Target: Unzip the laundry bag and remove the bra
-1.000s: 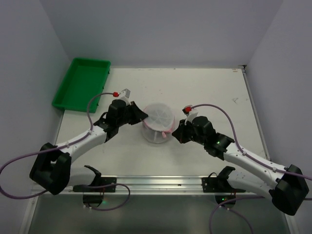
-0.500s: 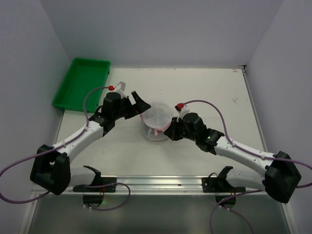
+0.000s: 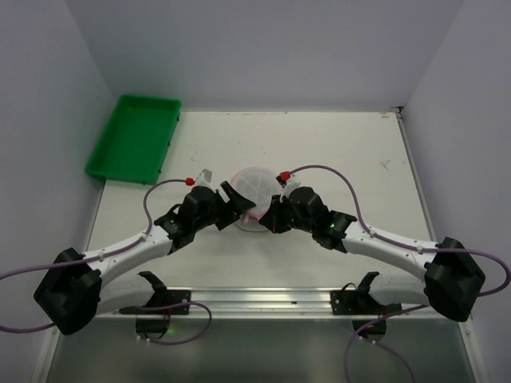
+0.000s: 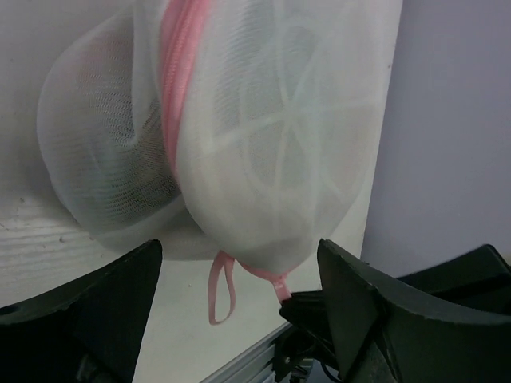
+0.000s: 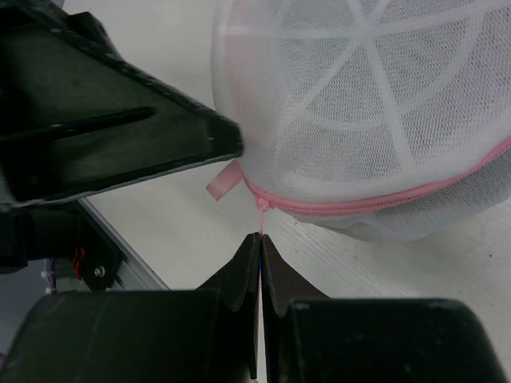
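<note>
The laundry bag [image 3: 257, 185] is a round white mesh drum with pink zipper trim, resting mid-table. In the left wrist view the laundry bag [image 4: 263, 136] fills the top, with a pink loop [image 4: 219, 287] hanging below it. My left gripper [image 3: 236, 203] is open, and its wide-spread fingers [image 4: 375, 311] stand on either side of the bag's near end. My right gripper [image 3: 268, 214] is shut on the pink zipper pull [image 5: 261, 217], just under the zipper seam [image 5: 383, 195] of the bag [image 5: 375, 104]. The bra cannot be made out through the mesh.
A green plastic tray [image 3: 132, 137] stands at the back left. A metal rail [image 3: 255, 299] runs along the table's near edge between the arm bases. The two grippers are close together in front of the bag, and the left finger [image 5: 120, 136] fills the right wrist view's upper left.
Both grippers have closed in on the bag's near side. The right gripper moved left onto the zipper pull. The left gripper came round from the bag's left side. The bag shifted slightly back.
</note>
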Available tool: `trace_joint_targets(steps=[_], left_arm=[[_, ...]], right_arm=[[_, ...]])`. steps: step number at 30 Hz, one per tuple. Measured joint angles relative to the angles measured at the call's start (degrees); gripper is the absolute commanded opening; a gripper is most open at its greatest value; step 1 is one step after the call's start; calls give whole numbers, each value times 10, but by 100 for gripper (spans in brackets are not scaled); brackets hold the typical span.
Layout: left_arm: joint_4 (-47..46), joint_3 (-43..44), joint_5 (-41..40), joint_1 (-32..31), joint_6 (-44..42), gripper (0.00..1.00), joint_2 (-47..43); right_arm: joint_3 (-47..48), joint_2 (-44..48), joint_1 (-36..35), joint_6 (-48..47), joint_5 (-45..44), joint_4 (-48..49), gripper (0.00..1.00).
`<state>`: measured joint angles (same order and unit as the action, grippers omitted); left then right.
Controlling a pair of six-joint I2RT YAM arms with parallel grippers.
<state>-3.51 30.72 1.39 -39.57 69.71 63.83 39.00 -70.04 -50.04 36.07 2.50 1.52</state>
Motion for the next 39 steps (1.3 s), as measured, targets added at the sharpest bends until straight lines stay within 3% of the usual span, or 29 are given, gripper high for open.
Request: trace_joint_targets(steps=[3, 4, 6, 7, 10, 22, 28, 33, 36, 37, 39], left_arm=[[-23, 0, -4, -4, 15, 62, 47], [-29, 0, -5, -6, 17, 44, 58], [-39, 0, -8, -7, 23, 28, 72], [-43, 0, -9, -7, 23, 14, 74], [-52, 4, -9, -10, 22, 0, 75], [-40, 10, 8, 2, -21, 0, 37], [-10, 27, 81, 86, -111, 0, 47], [50, 118, 152, 118, -206, 0, 114], [51, 175, 188, 118, -230, 0, 150], [49, 177, 198, 118, -231, 0, 149], [45, 176, 213, 118, -228, 0, 146]], right_arm=[[3, -1, -7, 0, -2, -1, 0], [4, -1, -7, 0, -3, -1, 0], [4, 0, -9, 0, -9, -5, 0], [4, 2, -10, 0, -15, -9, 0], [4, 13, -10, -2, -34, -22, 0], [-52, 110, 52, -23, -59, -58, 0], [-75, 147, 110, -42, -55, -84, 0], [-75, 142, 110, -50, -10, -75, 1], [-75, 139, 110, -52, 15, -57, 24], [-76, 139, 110, -54, 22, -47, 36], [-76, 138, 110, -62, 37, -22, 48]])
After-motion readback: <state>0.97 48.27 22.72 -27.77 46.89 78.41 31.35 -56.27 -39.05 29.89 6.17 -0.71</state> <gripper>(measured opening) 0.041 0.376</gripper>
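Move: The left hand, open, is poised over the bag's near-left edge beside the pink tab: the mesh there is about 3 cm below it, 1 cm ahead and 1 cm to its right, with the bag's middle some 4 cm ahead, 4 cm right and 5 cm below. The right hand already holds the cord of the zipper pull, the pull itself about 1 cm ahead and 2 cm left; the zipper's far right end lies roughly 7 cm to its right and 4 cm ahead. The left hand dips nearly 3 cm and closes its open fingers on the mesh at the bag's left edge by the pink tab, while the right hand, fingers still shut, first holds almost still, then draws away to the right along the zipper for about 10 cm, easing forward a little, before coming back left 2–3 cm and starting to open. Keeping its pinch, the left hand rises back to its starting height, sways briefly left and back, and goes forward about 5 cm, lifting at the last and turning some 15 degrees clockwise. ##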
